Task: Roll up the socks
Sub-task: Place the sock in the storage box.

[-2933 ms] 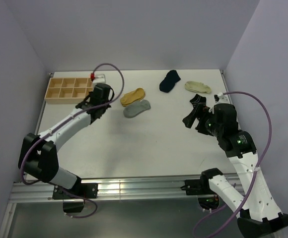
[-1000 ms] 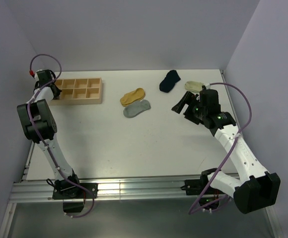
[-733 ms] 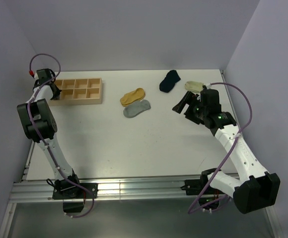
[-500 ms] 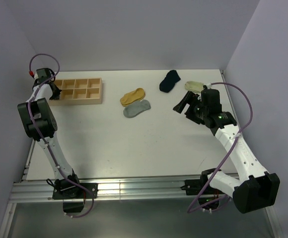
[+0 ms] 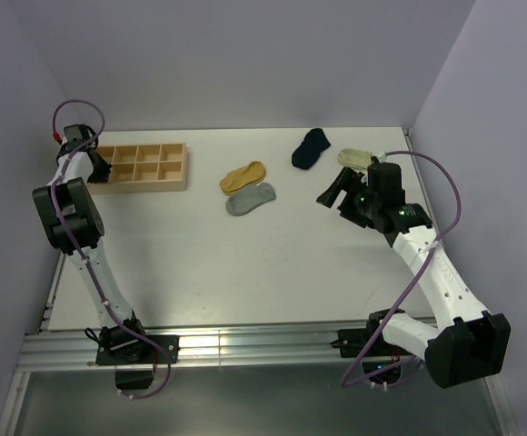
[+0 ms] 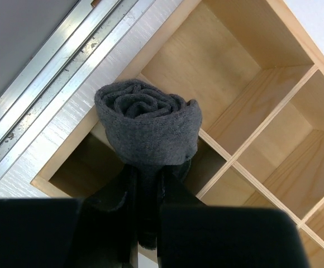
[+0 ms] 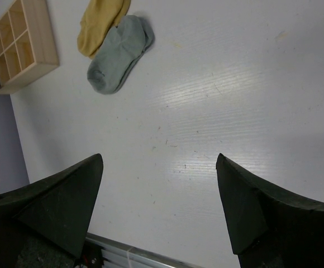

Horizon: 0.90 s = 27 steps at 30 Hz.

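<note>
A dark grey sock point(image 6: 148, 125), rolled into a tight bundle, is pinched in my left gripper point(image 6: 148, 173), which is shut on it. It hangs over the corner compartment at the near-left end of the wooden divider box point(image 6: 274, 114). From above, the left gripper point(image 5: 94, 166) sits at that end of the box point(image 5: 145, 186). A mustard sock point(image 5: 243, 175) and a light grey sock point(image 5: 250, 199) lie flat side by side mid-table. My right gripper point(image 5: 336, 193) hovers open to their right, with nothing between its fingers point(image 7: 72, 195).
A navy sock point(image 5: 311, 147) and a cream sock point(image 5: 359, 157) lie near the back edge. Lilac walls close in the table point(image 5: 245, 272) on three sides. A metal rail point(image 5: 245, 345) runs along the near edge. The right wrist view shows the mustard sock point(image 7: 100, 22), the light grey sock point(image 7: 120, 53) and the box point(image 7: 19, 44).
Since the earliest frame my left arm has swung from the box's right end to its near-left corner, and my right gripper has moved farther back. Over the last second, almost nothing has shifted.
</note>
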{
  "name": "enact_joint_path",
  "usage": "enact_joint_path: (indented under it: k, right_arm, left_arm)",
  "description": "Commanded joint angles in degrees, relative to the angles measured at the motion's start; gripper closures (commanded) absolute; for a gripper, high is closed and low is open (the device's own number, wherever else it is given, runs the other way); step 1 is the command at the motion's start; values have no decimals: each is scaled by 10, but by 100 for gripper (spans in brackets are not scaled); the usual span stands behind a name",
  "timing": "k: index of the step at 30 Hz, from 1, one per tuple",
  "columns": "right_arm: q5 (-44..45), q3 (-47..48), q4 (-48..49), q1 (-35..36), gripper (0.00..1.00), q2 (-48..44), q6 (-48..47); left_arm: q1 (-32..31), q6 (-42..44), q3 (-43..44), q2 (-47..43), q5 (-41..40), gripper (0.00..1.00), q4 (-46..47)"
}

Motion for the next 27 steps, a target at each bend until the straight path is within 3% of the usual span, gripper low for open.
enact_joint_path:
  k: [1, 3, 6, 12, 24, 27]
  right_arm:
    - [-2, 8, 12, -6, 11, -1, -10]
    - [-2, 8, 13, -8, 11, 0, -11]
    - [-7, 9, 14, -10, 11, 2, -15]
    - [-16, 3, 19, -11, 11, 2, -17]
    - [-17, -5, 17, -14, 12, -7, -23]
    - [-20, -5, 18, -14, 12, -6, -24]
  left_arm:
    - [-1, 2, -33, 46, 43, 100, -129]
    - [-1, 2, -58, 33, 38, 98, -118]
    - [-1, 1, -87, 5, 29, 84, -89]
    - [-4, 1, -81, -30, 2, 66, -76]
    - [-11, 2, -61, -70, -36, 58, -81]
    - [-14, 1, -60, -81, -39, 50, -77]
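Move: The left gripper still holds the rolled dark-grey sock at the storage box's near-left compartment. That compartment's middle is practically under the hand point, about 1 cm ahead and 2 cm below. The empty far-left compartment lies about 9 cm ahead, level sideways, and the next near compartment about 1 cm ahead and 7 cm to the right, both also about 2 cm below. From the right gripper the near-left compartment is roughly 24 cm ahead, 64 cm left and 18 cm below. Open the left gripper from nearly shut to about half, letting the fingers spread on both sides of the rolled sock. While they part, draw the hand back towards the base about 3 cm, drifting slightly right and up by less than a centimetre each, with the wrist nearly steady; stay in the near-left compartment and drag the storage box along. ##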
